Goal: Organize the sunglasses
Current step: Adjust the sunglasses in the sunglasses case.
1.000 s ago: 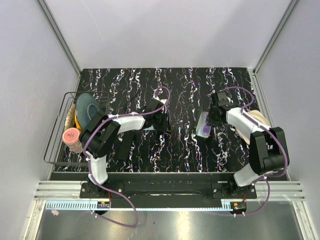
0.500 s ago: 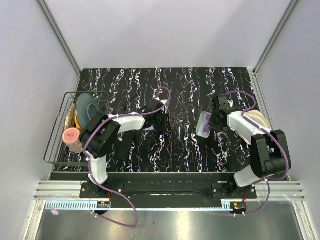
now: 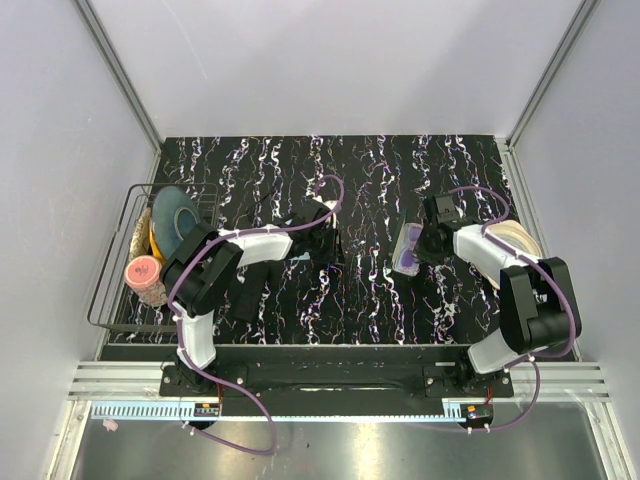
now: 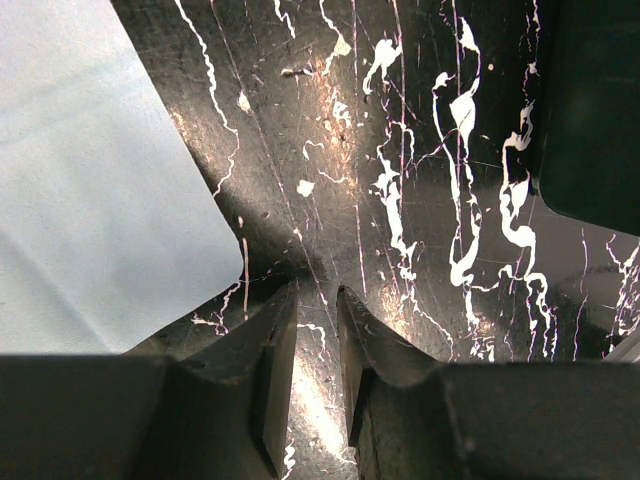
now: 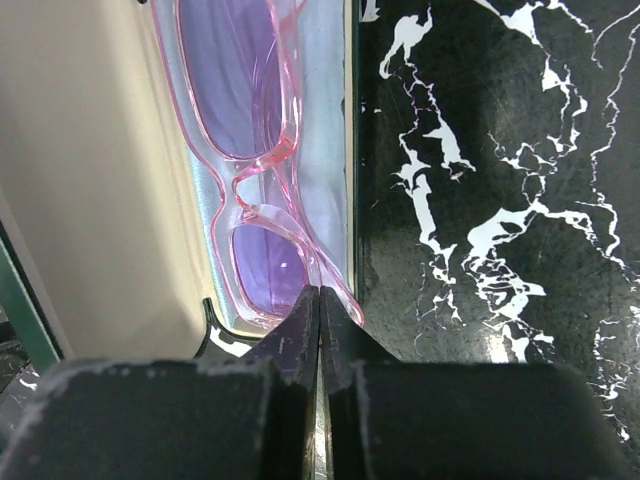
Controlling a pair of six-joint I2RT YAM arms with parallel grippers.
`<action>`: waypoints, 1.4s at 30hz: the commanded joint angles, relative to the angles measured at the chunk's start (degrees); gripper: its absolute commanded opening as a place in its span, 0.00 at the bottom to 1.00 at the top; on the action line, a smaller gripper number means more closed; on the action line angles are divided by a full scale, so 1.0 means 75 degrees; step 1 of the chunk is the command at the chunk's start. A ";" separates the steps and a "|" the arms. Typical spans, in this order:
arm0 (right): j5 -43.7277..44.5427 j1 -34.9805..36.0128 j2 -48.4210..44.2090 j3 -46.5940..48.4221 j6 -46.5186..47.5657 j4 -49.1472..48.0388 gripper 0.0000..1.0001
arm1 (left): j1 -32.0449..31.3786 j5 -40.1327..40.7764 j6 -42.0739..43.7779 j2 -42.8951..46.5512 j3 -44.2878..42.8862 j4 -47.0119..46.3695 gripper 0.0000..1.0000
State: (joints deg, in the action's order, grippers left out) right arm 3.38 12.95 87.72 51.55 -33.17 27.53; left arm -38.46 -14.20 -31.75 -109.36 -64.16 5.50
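Pink-framed sunglasses [image 5: 250, 130] with purple lenses lie in an open case [image 5: 328, 150] that has a pale blue lining and a cream lid [image 5: 100, 180]. From above, the sunglasses [image 3: 408, 258] and case [image 3: 404, 236] sit right of centre on the table. My right gripper [image 5: 319, 292] is shut, its tips resting on the pink frame's near corner; from above it [image 3: 425, 245] is at the case's right side. My left gripper [image 4: 318, 290] hovers low over bare table, jaws a narrow gap apart with nothing between. A pale blue flat piece [image 4: 90, 190] lies to its left.
A dark object [image 4: 590, 110] lies right of my left gripper [image 3: 325, 245]. A wire rack [image 3: 112, 290] at the left table edge holds a blue plate [image 3: 175, 215] and a pink cup [image 3: 143, 272]. A cream round dish [image 3: 515, 240] sits by the right arm.
My right gripper has shifted slightly toward the near side along the case, staying shut. The left arm has not moved.
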 commanded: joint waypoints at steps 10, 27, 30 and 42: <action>-0.0192 -0.0144 0.0444 -0.0240 -0.0324 -0.0670 0.02 | -0.0017 -0.0088 0.0143 -0.0126 -0.0316 -0.0053 0.27; 0.0381 -0.0531 -0.0985 0.0110 -0.0242 -0.0120 0.39 | -0.0029 -0.0053 0.0143 -0.0055 -0.0387 -0.0042 0.27; 0.0510 -0.0648 -0.0776 0.0438 -0.0008 -0.0073 0.51 | -0.0029 -0.0041 0.0143 -0.0055 -0.0398 -0.0030 0.27; -0.0191 -0.0660 0.1123 0.1634 0.0708 -0.0249 0.55 | -0.0017 -0.0006 0.0178 -0.0137 -0.0422 0.0052 0.28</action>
State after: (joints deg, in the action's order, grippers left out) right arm 4.45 8.12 94.70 60.23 -30.33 26.39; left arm -38.46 -14.33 -31.35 -109.78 -65.25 6.61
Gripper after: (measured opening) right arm 0.553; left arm 0.276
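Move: The sunglasses lie in their open case with their middle about 5 cm ahead and 3 cm left of the right hand, about 1 cm lower; its shut tips are at their near right corner. The case's lid is some 4 cm ahead and 7 cm left, and the plates are roughly 19 cm right and 3 cm ahead. From the left hand, the sunglasses are about 17 cm right and 4 cm ahead. The right hand presses the sunglasses' near end down 1 cm, lifts, opens, and lowers 5 cm farther forward. ##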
